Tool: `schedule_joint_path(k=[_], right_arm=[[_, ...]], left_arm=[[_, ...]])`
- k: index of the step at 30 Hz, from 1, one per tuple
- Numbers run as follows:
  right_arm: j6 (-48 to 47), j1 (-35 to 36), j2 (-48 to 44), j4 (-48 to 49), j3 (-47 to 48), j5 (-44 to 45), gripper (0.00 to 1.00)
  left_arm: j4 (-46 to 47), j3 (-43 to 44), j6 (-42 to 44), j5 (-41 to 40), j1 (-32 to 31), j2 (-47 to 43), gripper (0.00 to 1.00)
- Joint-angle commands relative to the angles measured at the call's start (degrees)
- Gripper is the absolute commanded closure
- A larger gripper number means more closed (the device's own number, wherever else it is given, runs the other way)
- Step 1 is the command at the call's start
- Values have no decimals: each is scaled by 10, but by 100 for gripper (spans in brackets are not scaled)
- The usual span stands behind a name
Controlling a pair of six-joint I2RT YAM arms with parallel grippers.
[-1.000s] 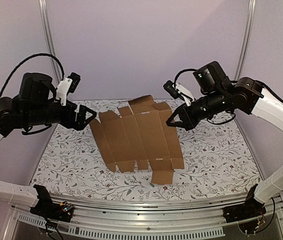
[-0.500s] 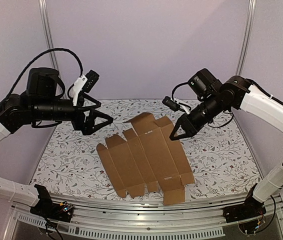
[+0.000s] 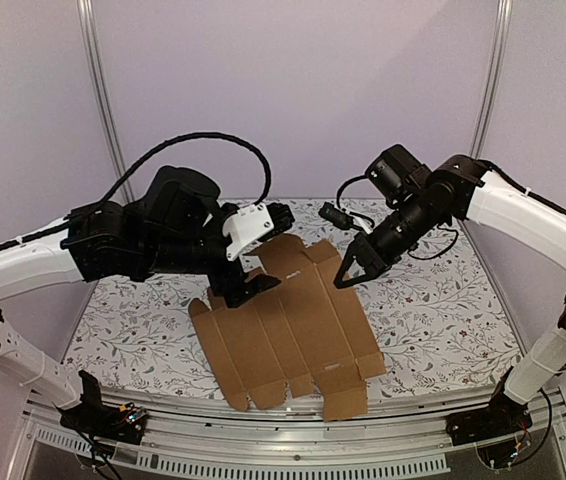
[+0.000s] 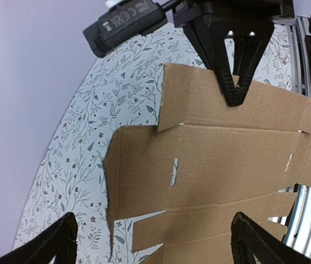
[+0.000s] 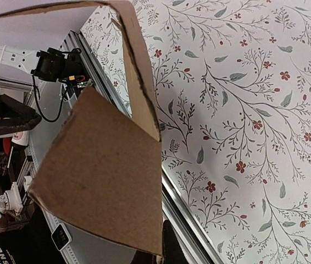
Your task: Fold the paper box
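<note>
The paper box (image 3: pixel 288 325) is an unfolded brown cardboard sheet with flaps and slots, spread over the middle of the table. My right gripper (image 3: pixel 344 279) is shut on its far right edge and holds that side well above the table. In the right wrist view the paper box (image 5: pixel 103 181) bends upward from the gripper (image 5: pixel 162 256) and fills the left half. My left gripper (image 3: pixel 248 290) hangs open just above the sheet's far left part. In the left wrist view its fingertips (image 4: pixel 62 237) straddle the paper box (image 4: pixel 227 159) without touching it, and the right gripper (image 4: pixel 235 82) pinches the far edge.
A floral cloth covers the table (image 3: pixel 433 310). A metal rail (image 3: pixel 293 415) runs along the near edge, with the arm bases at both ends. Upright frame posts (image 3: pixel 98 90) stand at the back corners before lilac walls.
My left arm has swung right and down from the table's left side to above the sheet. The sheet has dropped lower and shifted nearer, still held by the right gripper.
</note>
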Motion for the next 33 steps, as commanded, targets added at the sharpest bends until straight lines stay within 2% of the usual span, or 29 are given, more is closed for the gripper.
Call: schedule_joint_path(k=[1, 4, 7, 10, 14, 25, 33], right_arm=[[3, -2, -2, 3, -8, -10, 100], [3, -2, -5, 8, -13, -16, 100], [3, -2, -11, 13, -18, -18, 100], [1, -2, -21, 19, -24, -19, 100], [-1, -2, -35, 22, -32, -7, 100], [-2, 7, -60, 29, -43, 7, 100], [-3, 21, -64, 32, -44, 20, 100]], left_arm=[[54, 5, 46, -88, -14, -10, 6], [72, -5, 58, -101, -14, -13, 12], [79, -9, 59, -86, -11, -14, 22], [75, -8, 54, -55, -5, -13, 38], [59, -1, 41, -11, 6, -9, 52], [49, 4, 15, 5, 32, 9, 57], [54, 2, 7, 12, 39, 12, 66]])
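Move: The upper-left flap beside the slit in the cardboard lies about 3 cm ahead and 5 cm right of the left hand, nearly level with it. The next flap on that edge is only about 1 cm ahead and 2 cm right, slightly lower. The slit is some 9 cm right and 2 cm ahead. From the right hand, which already holds the box's upper edge, the aimed-at flap is about 12 cm left and 4 cm ahead. Bring the left gripper forward and up to the flap, rising nearly 3 cm with the fingertips tilting up, then settling about 1 cm while easing on forward, some 2.5 cm in all. Close its fingers from wide open to a bit over a third, one on each side of the flap, without shutting. Keep the right gripper pinched on the edge, easing slightly back and up. ##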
